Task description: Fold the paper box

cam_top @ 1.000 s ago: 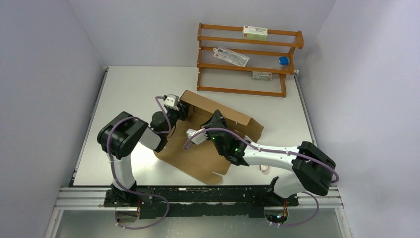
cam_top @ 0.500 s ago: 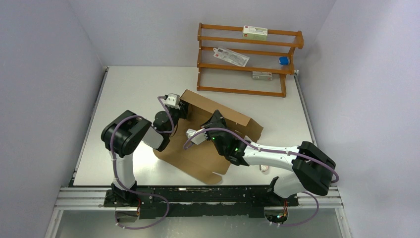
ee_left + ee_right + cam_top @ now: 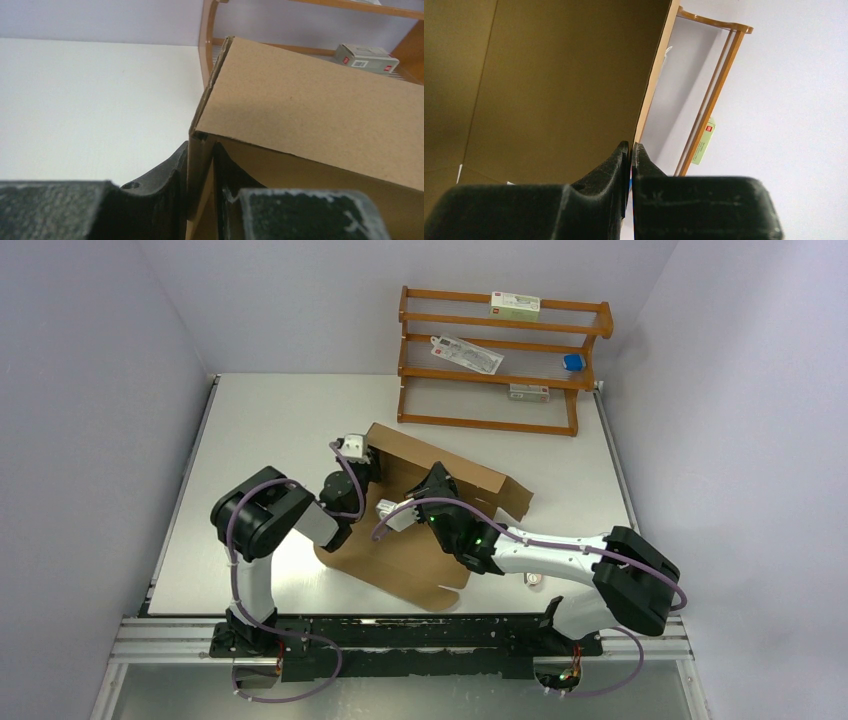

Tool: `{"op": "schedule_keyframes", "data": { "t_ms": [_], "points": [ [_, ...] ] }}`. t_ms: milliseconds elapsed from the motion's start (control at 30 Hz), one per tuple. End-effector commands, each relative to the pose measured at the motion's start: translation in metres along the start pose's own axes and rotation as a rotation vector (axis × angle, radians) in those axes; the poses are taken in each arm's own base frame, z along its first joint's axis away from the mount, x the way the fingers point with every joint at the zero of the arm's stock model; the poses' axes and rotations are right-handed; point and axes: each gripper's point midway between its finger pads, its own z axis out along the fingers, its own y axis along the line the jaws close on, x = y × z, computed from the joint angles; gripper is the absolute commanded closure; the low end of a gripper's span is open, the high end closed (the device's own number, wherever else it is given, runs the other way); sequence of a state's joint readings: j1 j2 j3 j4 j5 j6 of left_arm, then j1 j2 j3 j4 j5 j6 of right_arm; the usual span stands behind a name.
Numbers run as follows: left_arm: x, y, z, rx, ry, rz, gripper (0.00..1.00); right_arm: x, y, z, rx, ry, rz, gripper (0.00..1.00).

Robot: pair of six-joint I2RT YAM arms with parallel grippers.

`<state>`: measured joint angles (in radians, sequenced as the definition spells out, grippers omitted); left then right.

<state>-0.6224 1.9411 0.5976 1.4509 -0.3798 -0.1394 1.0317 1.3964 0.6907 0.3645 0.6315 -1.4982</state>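
Observation:
The paper box (image 3: pixel 400 552) is brown corrugated cardboard, partly folded in the middle of the table: a flat panel lies toward me and a long wall stands at the back. My left gripper (image 3: pixel 367 462) is shut on the folded corner at the wall's left end; in the left wrist view (image 3: pixel 201 150) its jaws pinch doubled cardboard (image 3: pixel 310 100). My right gripper (image 3: pixel 438 480) is shut on the upper edge of the long wall near its middle; in the right wrist view (image 3: pixel 630 147) the jaws clamp the panel's (image 3: pixel 564 75) edge.
A wooden rack (image 3: pixel 490 350) stands at the back of the table, close behind the box, holding a white-green carton (image 3: pixel 514 306), a flat packet (image 3: pixel 466 353), a small blue item (image 3: pixel 572 362) and a small box (image 3: pixel 367 57). A small round object (image 3: pixel 537 580) lies by the right arm.
My left arm and gripper have shifted a little to the right with the box's left corner, and the flat panel has slid slightly right. The right gripper has stayed in place.

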Motion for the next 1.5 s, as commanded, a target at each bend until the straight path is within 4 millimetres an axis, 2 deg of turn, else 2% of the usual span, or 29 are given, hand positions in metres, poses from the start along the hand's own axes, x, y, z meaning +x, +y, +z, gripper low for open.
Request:
{"op": "schedule_keyframes", "data": {
  "t_ms": [0, 200, 533, 900, 1000, 1133, 1300, 1467],
  "points": [
    [-0.021, 0.037, -0.006, -0.238, -0.086, -0.015, 0.84, -0.006, 0.012, -0.004, -0.056, -0.031, -0.029, 0.93],
    [-0.022, 0.047, -0.013, -0.349, -0.088, -0.011, 0.80, -0.005, 0.009, -0.006, -0.052, -0.032, -0.018, 0.93],
    [-0.024, 0.053, -0.022, -0.481, -0.076, 0.076, 0.78, -0.005, 0.010, -0.008, -0.055, -0.035, -0.007, 0.93],
    [-0.016, 0.082, -0.041, -0.681, -0.021, 0.162, 0.74, -0.004, 0.012, -0.008, -0.053, -0.032, 0.003, 0.93],
    [-0.014, 0.079, -0.041, -0.640, -0.020, 0.136, 0.69, -0.004, 0.012, -0.008, -0.056, -0.037, 0.008, 0.93],
    [-0.013, 0.059, -0.036, -0.477, -0.013, 0.080, 0.60, -0.005, 0.008, -0.009, -0.050, -0.042, 0.028, 0.92],
    [-0.018, 0.047, -0.042, -0.348, -0.021, 0.041, 0.52, -0.005, 0.006, -0.009, -0.045, -0.041, 0.039, 0.91],
    [-0.024, 0.038, -0.051, -0.233, -0.025, 0.029, 0.40, -0.005, 0.006, -0.008, -0.046, -0.039, 0.045, 0.90]
  ]
}}
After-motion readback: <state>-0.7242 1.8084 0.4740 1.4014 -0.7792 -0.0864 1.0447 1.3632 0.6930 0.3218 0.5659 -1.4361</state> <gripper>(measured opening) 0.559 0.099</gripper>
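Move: The left fingers already pinch the upright side wall at the box's left corner, whose top tip is about 1 cm ahead and 2 cm above them. From that hand the box's long top panel is centred about 12 cm to the right, level fore and aft and some 4 cm higher; the loose near panel lies roughly 20 cm back, 4 cm right, 11 cm below. From the right hand, already pinching the top panel's near edge, that corner is about 5 cm ahead, 13 cm left, 5 cm lower. Leftwards and somewhat back, level, the left hand draws the pinched corner while turning counter-clockwise some 20 degrees. Over the last third its fingers open clearly, the outer one coming off the wall while the inner one stays close inside the corner, and the hand slides on, about 5 cm left and 4 cm back in all. The right hand keeps its pinch, drifting about a centimetre left and back. ##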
